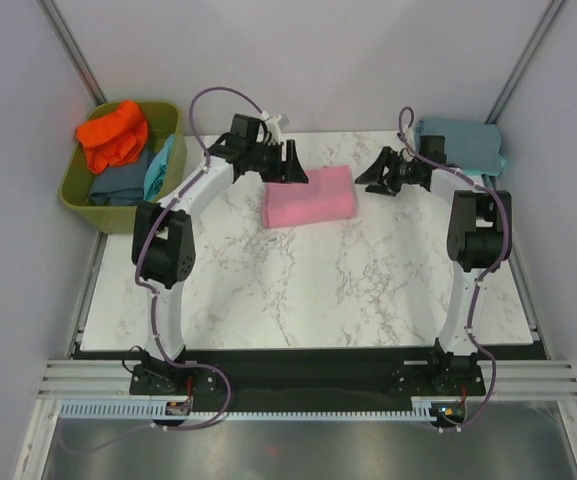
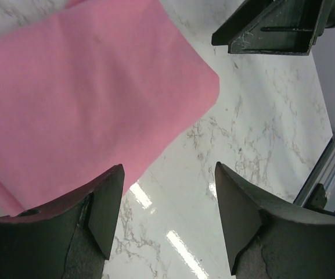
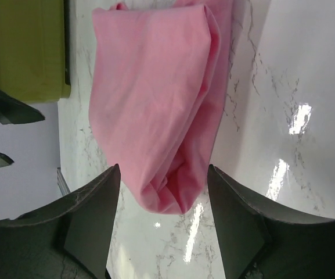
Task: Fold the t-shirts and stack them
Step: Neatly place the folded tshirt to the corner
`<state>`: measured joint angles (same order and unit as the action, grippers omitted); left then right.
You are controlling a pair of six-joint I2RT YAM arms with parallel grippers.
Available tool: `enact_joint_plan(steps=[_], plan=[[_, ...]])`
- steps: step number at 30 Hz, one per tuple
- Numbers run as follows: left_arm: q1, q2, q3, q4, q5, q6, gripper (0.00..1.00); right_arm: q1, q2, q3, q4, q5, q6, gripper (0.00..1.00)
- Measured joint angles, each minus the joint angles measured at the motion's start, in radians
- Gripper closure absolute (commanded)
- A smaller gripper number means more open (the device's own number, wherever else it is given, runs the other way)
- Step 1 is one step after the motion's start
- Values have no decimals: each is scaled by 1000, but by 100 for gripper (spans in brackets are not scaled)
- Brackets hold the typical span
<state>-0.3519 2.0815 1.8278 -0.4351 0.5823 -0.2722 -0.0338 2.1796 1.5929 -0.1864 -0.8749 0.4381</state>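
Note:
A pink t-shirt lies folded into a rectangle on the marble table at the back middle. My left gripper hovers at its far left corner, open, with nothing between its fingers; in the left wrist view the pink t-shirt lies ahead of the open left gripper. My right gripper stands just right of the shirt, open and empty. In the right wrist view the pink t-shirt's rolled end sits between and just ahead of the right gripper without touching it. A folded grey-blue t-shirt lies at the back right corner.
An olive-green tub stands at the table's back left corner, holding an orange t-shirt, a slate-blue one and a turquoise one. Grey walls close in the back and sides. The tub also shows in the right wrist view.

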Motion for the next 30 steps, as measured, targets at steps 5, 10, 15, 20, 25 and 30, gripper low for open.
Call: enact_joint_plan(steps=[5, 10, 15, 20, 25, 30], plan=[[-49, 130, 39, 2, 23, 0, 29, 7, 84, 16, -8, -42, 3, 31], [-85, 219, 89, 6, 24, 0, 29, 5, 143, 48, 15, -68, 33, 30], [-104, 247, 92, 12, 21, 0, 29, 6, 186, 61, 57, -87, 76, 30], [-105, 250, 92, 13, 18, 0, 29, 9, 222, 86, 100, -129, 117, 29], [-104, 261, 92, 14, 14, 0, 29, 26, 253, 111, 139, -160, 146, 29], [-104, 274, 92, 14, 11, 0, 29, 74, 271, 122, 175, -174, 173, 29]])
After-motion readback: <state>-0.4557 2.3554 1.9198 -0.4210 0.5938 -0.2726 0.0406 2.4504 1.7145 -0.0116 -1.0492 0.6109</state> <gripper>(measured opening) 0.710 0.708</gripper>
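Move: The folded pink t-shirt's middle lies about 5 cm to the left hand's right, 2 cm farther out and 12 cm below; the green bin is some 42 cm to that hand's left, 8 cm ahead and 6 cm down. From the right hand, the shirt's middle is about 15 cm left, level fore and aft and 6 cm below, its right edge only 3 cm left and 1 cm ahead; the grey-teal stack sits 23 cm right, 13 cm farther out and 6 cm below. One left-hand finger comes down on top of the pink t-shirt close to its near edge, the other beyond that edge, after the hand drops about 11 cm and slides 6 cm right. The right hand first sinks 5.5 cm, then pushes some 5.5 cm left around the shirt's right end, its far finger slipping in against the cloth as the fingers tip up about 10 degrees towards level. Both grippers stay open. ##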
